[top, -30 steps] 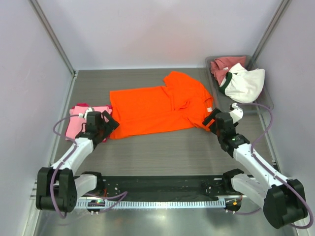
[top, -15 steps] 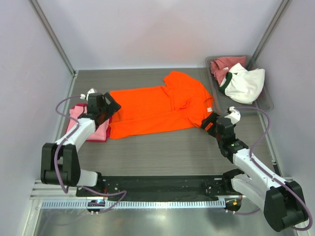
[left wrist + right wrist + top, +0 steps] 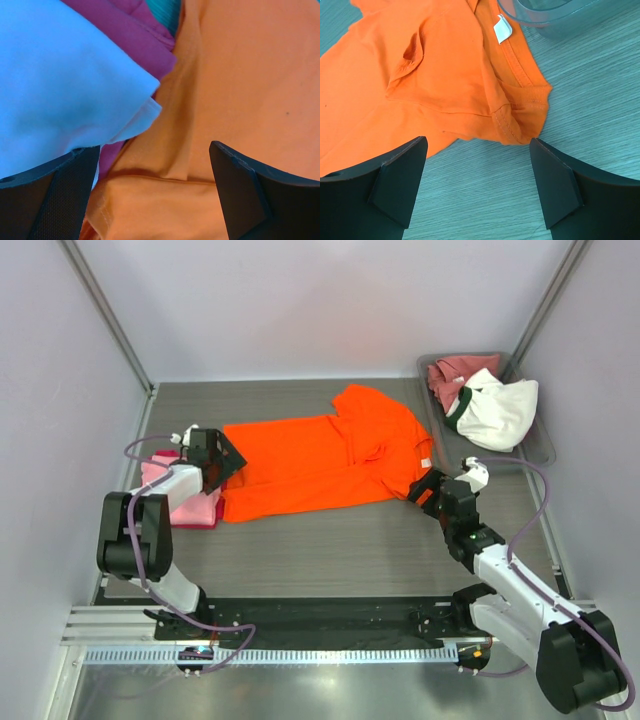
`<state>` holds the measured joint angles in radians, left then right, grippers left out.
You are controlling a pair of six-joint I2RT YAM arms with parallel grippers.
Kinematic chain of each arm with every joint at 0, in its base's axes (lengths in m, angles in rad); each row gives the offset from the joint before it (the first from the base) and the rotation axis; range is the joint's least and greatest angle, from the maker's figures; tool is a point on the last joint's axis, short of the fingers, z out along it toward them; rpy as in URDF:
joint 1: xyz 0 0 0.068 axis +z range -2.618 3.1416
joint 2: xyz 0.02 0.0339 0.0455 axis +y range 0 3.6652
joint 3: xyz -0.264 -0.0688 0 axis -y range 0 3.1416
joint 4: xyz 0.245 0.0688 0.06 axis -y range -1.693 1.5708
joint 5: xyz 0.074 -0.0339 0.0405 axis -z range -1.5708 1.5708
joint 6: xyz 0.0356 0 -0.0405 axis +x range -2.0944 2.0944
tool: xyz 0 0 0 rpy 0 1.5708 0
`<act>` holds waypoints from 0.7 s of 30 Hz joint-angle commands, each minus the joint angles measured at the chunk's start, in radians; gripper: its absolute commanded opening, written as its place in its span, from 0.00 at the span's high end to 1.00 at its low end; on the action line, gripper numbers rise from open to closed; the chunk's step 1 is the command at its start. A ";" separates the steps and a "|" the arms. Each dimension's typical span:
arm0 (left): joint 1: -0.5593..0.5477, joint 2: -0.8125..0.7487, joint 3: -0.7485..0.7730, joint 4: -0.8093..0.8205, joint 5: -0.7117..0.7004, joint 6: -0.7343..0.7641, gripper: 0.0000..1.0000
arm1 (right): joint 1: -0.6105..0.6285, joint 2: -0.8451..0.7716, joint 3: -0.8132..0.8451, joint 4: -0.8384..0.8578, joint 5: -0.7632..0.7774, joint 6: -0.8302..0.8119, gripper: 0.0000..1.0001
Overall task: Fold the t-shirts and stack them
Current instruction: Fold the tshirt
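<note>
The bright orange t-shirt (image 3: 320, 460) lies spread flat in the middle of the table. My left gripper (image 3: 227, 455) is open at the shirt's left edge, and in the left wrist view orange cloth (image 3: 240, 75) fills the gap between its jaws (image 3: 155, 195). Just left of it sits a folded light pink t-shirt (image 3: 190, 508) with a magenta one (image 3: 132, 27) under it. My right gripper (image 3: 423, 488) is open just short of the shirt's collar corner (image 3: 520, 115), with bare table between its fingers (image 3: 477, 185). No cloth is held.
A grey tray (image 3: 540, 445) at the back right holds a dusty rose-red t-shirt (image 3: 452, 375) and a white one with a dark green collar (image 3: 500, 412). The tray's rim (image 3: 545, 17) lies close beyond the orange collar. Walls enclose the table on three sides.
My left gripper has moved from over the pink stack away from me to the orange shirt's left edge. The right gripper has shifted slightly nearer the collar corner.
</note>
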<state>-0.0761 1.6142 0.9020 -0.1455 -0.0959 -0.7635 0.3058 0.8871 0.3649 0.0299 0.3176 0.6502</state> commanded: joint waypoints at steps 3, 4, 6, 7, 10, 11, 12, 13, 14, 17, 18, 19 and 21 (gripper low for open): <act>0.051 -0.008 0.003 -0.005 -0.093 0.027 0.08 | 0.000 -0.023 -0.006 0.041 0.037 -0.007 0.11; 0.064 -0.013 -0.002 -0.005 -0.097 0.029 0.08 | 0.000 -0.027 -0.007 0.038 0.043 -0.004 0.11; 0.117 -0.022 -0.014 -0.005 -0.088 0.033 0.08 | -0.001 -0.034 -0.011 0.030 0.051 0.002 0.11; 0.131 -0.031 -0.020 -0.002 -0.082 0.035 0.08 | -0.002 -0.042 -0.014 0.028 0.061 0.003 0.11; 0.183 -0.053 -0.037 0.009 -0.051 0.036 0.08 | 0.000 -0.060 -0.018 0.021 0.078 0.008 0.10; 0.188 -0.060 -0.038 0.007 -0.042 0.033 0.08 | -0.002 -0.065 -0.020 0.021 0.081 0.009 0.11; 0.188 -0.071 -0.043 0.004 -0.025 0.029 0.09 | -0.001 -0.071 -0.024 0.021 0.084 0.009 0.11; 0.185 -0.101 -0.049 0.009 -0.004 0.021 0.10 | 0.000 -0.082 -0.026 0.021 0.089 0.011 0.11; 0.180 -0.120 -0.060 0.018 0.019 0.015 0.11 | 0.000 -0.085 -0.027 0.024 0.092 0.012 0.11; 0.139 -0.204 -0.092 0.043 0.062 -0.005 0.12 | 0.000 -0.103 -0.037 0.033 0.100 0.017 0.11; 0.125 -0.226 -0.098 0.041 0.065 -0.005 0.12 | 0.000 -0.103 -0.040 0.036 0.100 0.017 0.12; 0.105 -0.247 -0.112 0.041 0.068 -0.008 0.11 | 0.000 -0.105 -0.043 0.042 0.097 0.017 0.12; 0.088 -0.307 -0.132 0.038 0.087 -0.023 0.11 | 0.000 -0.105 -0.046 0.047 0.091 0.017 0.12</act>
<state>0.0395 1.3846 0.7910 -0.1379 -0.0547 -0.7639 0.3058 0.7963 0.3248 0.0299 0.3794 0.6567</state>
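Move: The folded pink-and-red stack has its middle about 11 cm left of the left hand and 3 cm back, at nearly the same height; its right edge lies right at the left finger. The spread orange t-shirt's middle is some 20 cm to this hand's right and 3 cm ahead, with its near left corner about 10 cm back and 2 cm left. The stack lies roughly 53 cm left of the right hand, level with it fore and aft. The folded stack is shoved left, away from the orange t-shirt: the left hand, down low with fingers staying open, pushes along the table against the stack's right edge for about 7 cm, turning some 10 degrees counter-clockwise. It then lifts off, rising about 4.5 cm while swinging back right over roughly half that way and drawing slightly back. ##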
